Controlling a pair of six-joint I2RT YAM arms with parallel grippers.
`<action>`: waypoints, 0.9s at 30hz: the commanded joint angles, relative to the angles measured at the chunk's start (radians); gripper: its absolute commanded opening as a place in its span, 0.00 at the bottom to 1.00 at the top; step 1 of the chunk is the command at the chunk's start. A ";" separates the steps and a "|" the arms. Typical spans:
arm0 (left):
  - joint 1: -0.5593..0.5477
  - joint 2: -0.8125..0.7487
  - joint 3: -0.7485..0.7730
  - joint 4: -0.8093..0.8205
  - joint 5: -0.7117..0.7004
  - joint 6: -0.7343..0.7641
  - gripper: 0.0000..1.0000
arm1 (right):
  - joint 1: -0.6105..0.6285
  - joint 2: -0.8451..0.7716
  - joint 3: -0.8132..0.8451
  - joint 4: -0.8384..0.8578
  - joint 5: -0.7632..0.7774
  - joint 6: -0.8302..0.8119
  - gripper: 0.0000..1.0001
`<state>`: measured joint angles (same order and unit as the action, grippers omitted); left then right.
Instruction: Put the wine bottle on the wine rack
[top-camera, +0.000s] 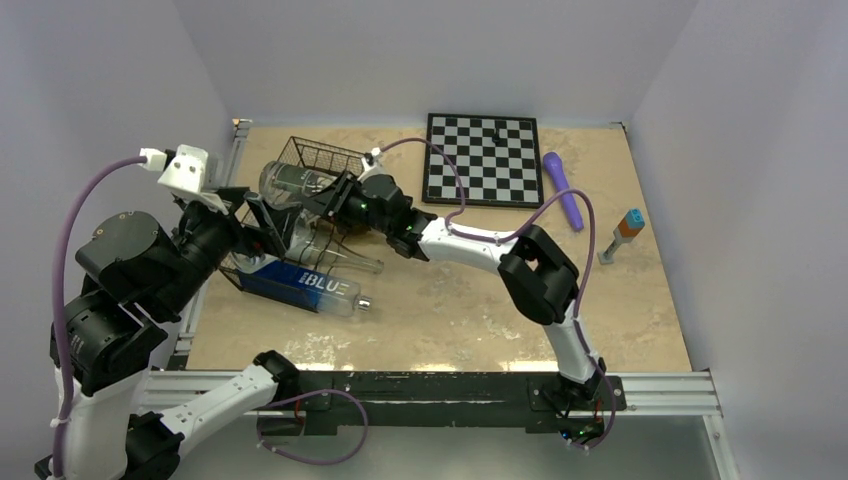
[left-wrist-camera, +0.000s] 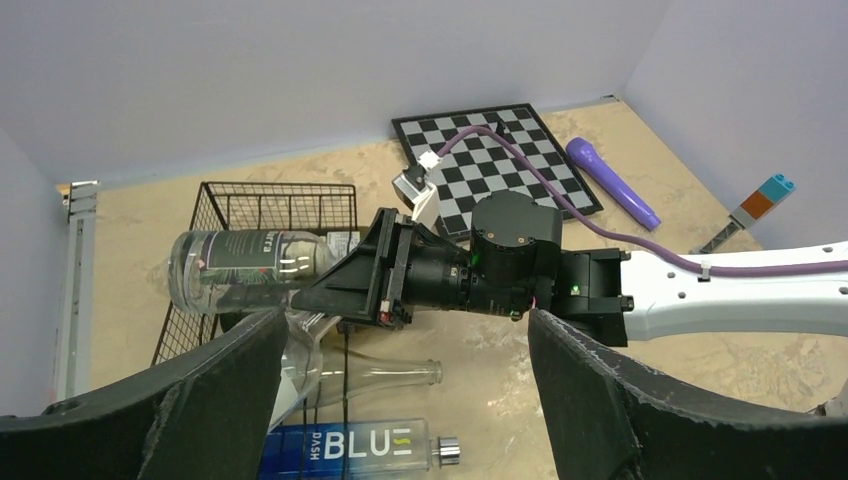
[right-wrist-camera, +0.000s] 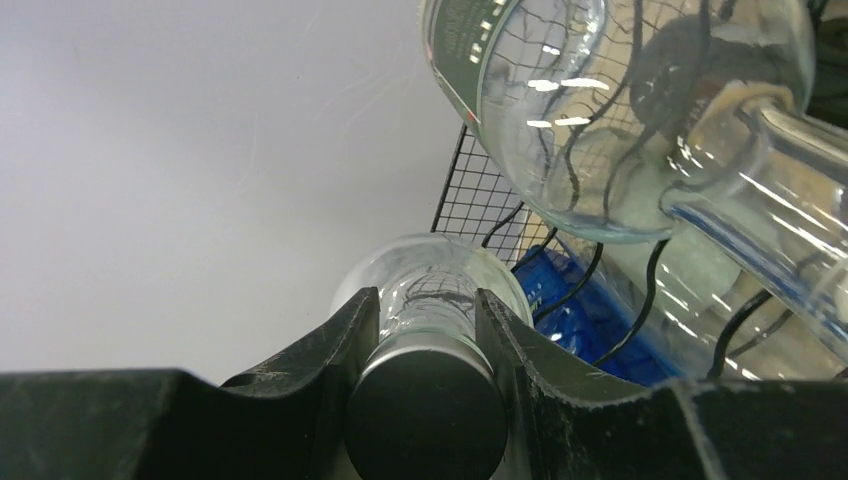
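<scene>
The wine bottle (top-camera: 285, 180) is clear glass with a black cap. It lies level over the middle of the wine rack (top-camera: 318, 156), base to the left. My right gripper (top-camera: 325, 197) is shut on its neck just past the cap (right-wrist-camera: 425, 420); in the right wrist view both fingers press the glass. I cannot tell whether the bottle rests on the wires. My left gripper (left-wrist-camera: 400, 400) hangs wide open over the rack's near side, nothing between its fingers. The rack's mesh end wall (left-wrist-camera: 270, 205) stands behind the bottle (left-wrist-camera: 250, 262).
A clear bottle (top-camera: 345, 262) and a blue bottle marked BLUE (top-camera: 310, 290) lie in the rack's near part, necks pointing right. A chessboard (top-camera: 483, 160) sits at the back, with a purple stick (top-camera: 562, 188) and a small orange-and-blue-tipped tool (top-camera: 625, 232) to its right.
</scene>
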<state>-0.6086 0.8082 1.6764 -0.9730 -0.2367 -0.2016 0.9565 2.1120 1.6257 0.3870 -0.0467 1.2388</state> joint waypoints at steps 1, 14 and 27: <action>0.004 -0.003 -0.023 -0.005 0.000 -0.032 0.93 | 0.005 -0.107 -0.032 0.107 0.012 0.124 0.00; 0.005 0.000 -0.006 -0.147 -0.092 -0.095 0.93 | 0.060 -0.199 -0.156 -0.003 0.004 0.453 0.00; 0.005 0.005 -0.151 -0.330 -0.226 -0.218 0.93 | 0.111 -0.139 -0.283 0.121 -0.054 0.873 0.00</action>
<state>-0.6086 0.8028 1.5745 -1.2289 -0.4023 -0.3611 1.0328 1.9896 1.3605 0.3405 -0.0357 1.9068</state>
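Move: The clear wine bottle hangs by its neck from the right hand. Its spot on the rack, over the lying clear bottle and the blue bottle, is about 9 cm back, 6 cm left and 13 cm below. The green-label bottle lies some 5 cm ahead, 3 cm left and 10 cm below; the blue bottle's middle is 14 cm back, 5 cm left and 19 cm below. From the left hand the same spot is roughly 6 cm ahead, 4 cm left and 35 cm down. The wine bottle, still pinched by its neck, is carried back about 6 cm and down 4 cm by the right hand, away from the green-label bottle and towards the open spot over the blue bottle's side of the rack, the wrist turning some 40 degrees on the way. The open, empty left hand sinks about 9 cm, faster at the end, edges left and tips down towards the rack. ##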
